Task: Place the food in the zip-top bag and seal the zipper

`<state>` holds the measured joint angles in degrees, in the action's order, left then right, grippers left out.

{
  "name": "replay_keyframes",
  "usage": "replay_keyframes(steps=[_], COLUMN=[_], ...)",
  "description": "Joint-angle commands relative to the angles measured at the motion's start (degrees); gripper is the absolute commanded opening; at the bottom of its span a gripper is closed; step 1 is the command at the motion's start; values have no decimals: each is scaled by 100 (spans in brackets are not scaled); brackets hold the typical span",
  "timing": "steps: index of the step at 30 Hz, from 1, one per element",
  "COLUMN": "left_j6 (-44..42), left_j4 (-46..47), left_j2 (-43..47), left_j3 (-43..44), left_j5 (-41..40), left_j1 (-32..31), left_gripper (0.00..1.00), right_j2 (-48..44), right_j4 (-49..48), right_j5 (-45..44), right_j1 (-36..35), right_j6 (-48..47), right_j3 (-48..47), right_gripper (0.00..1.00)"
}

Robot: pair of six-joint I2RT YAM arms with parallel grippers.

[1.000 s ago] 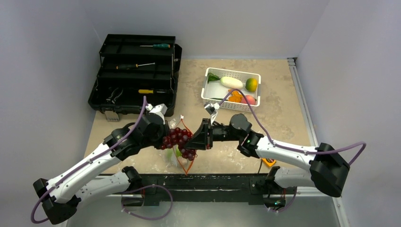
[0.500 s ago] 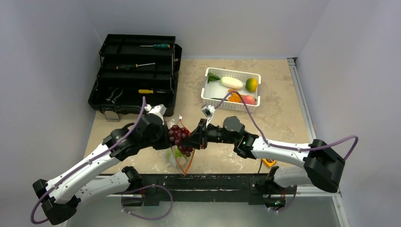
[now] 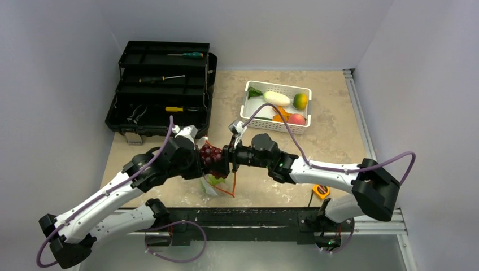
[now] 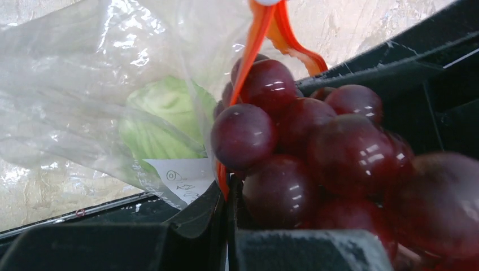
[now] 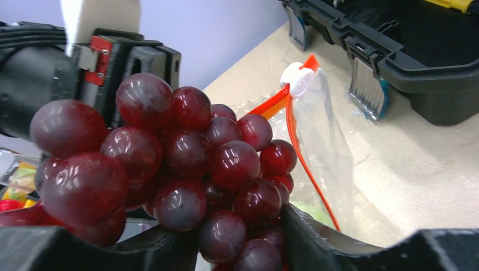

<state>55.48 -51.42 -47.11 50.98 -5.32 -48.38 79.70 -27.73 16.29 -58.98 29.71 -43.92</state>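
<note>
My left gripper (image 3: 199, 160) is shut on the orange-red zipper (image 4: 225, 179) strip at the mouth of the clear zip-top bag (image 3: 217, 185) and holds the bag hanging above the table. A green cabbage (image 4: 161, 121) lies inside, beside the white label (image 4: 183, 175). My right gripper (image 3: 225, 161) is opening on the dark purple grapes (image 5: 186, 169), which press against the bag's mouth by my left gripper (image 4: 229, 195). The white slider (image 5: 297, 79) sits at the strip's far end. The grapes (image 3: 212, 155) fill much of both wrist views.
A white perforated basket (image 3: 248, 110) at the back right holds a white vegetable, a yellow-green fruit (image 3: 300, 100), a pink peach (image 3: 297, 119) and orange pieces. An open black toolbox (image 3: 161, 87) with screwdrivers stands at the back left. A small yellow object (image 3: 321, 192) lies near the front edge.
My right gripper has carried the grapes left and slightly back, up against my left gripper and the bag's mouth. My left arm has held still with the bag.
</note>
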Motion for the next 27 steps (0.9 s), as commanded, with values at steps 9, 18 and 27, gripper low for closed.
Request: replay_keyframes(steps=[9, 18, 27], left_j6=[129, 124, 129], left_j4=[291, 188, 121], left_j2=[241, 294, 341], left_j3=[121, 185, 179], left_j5=[130, -3, -53], left_j1=[-23, -23, -23], left_gripper=[0, 0, 0], right_j2=[-131, -564, -985], right_j4=[838, 1493, 2063], right_j5=[-912, -1243, -1507], right_j1=[-96, -105, -102], right_j6=[-686, -881, -836], right_j3=[-509, -441, -523], right_gripper=[67, 76, 76])
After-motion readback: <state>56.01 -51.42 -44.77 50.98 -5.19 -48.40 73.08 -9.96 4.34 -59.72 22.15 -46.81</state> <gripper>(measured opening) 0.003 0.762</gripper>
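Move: The grape bunch is still loosely between the right hand's parting pads, and the open mouth of the zip-top bag is about 4 cm below that hand and 2 cm nearer the base. The white slider sits some 9 cm ahead and 4 cm left of the right hand, slightly lower; the cabbage in the bag lies roughly 17 cm below, 3 cm back and 4 cm left. From the left hand, pinching the bag's near lip, the mouth's middle is about 6 cm right, 2 cm ahead and 2 cm lower. Forward and slightly down first, about 2 cm over the bag mouth, the right hand goes on spreading its fingers from half to about three-quarters open to let the grapes go; it then draws back some 3 cm to its right, rising about a centimetre and rolling roughly 10 degrees. The left hand, shut on the bag's lip, keeps its pinch and lifts it about 1 cm. ##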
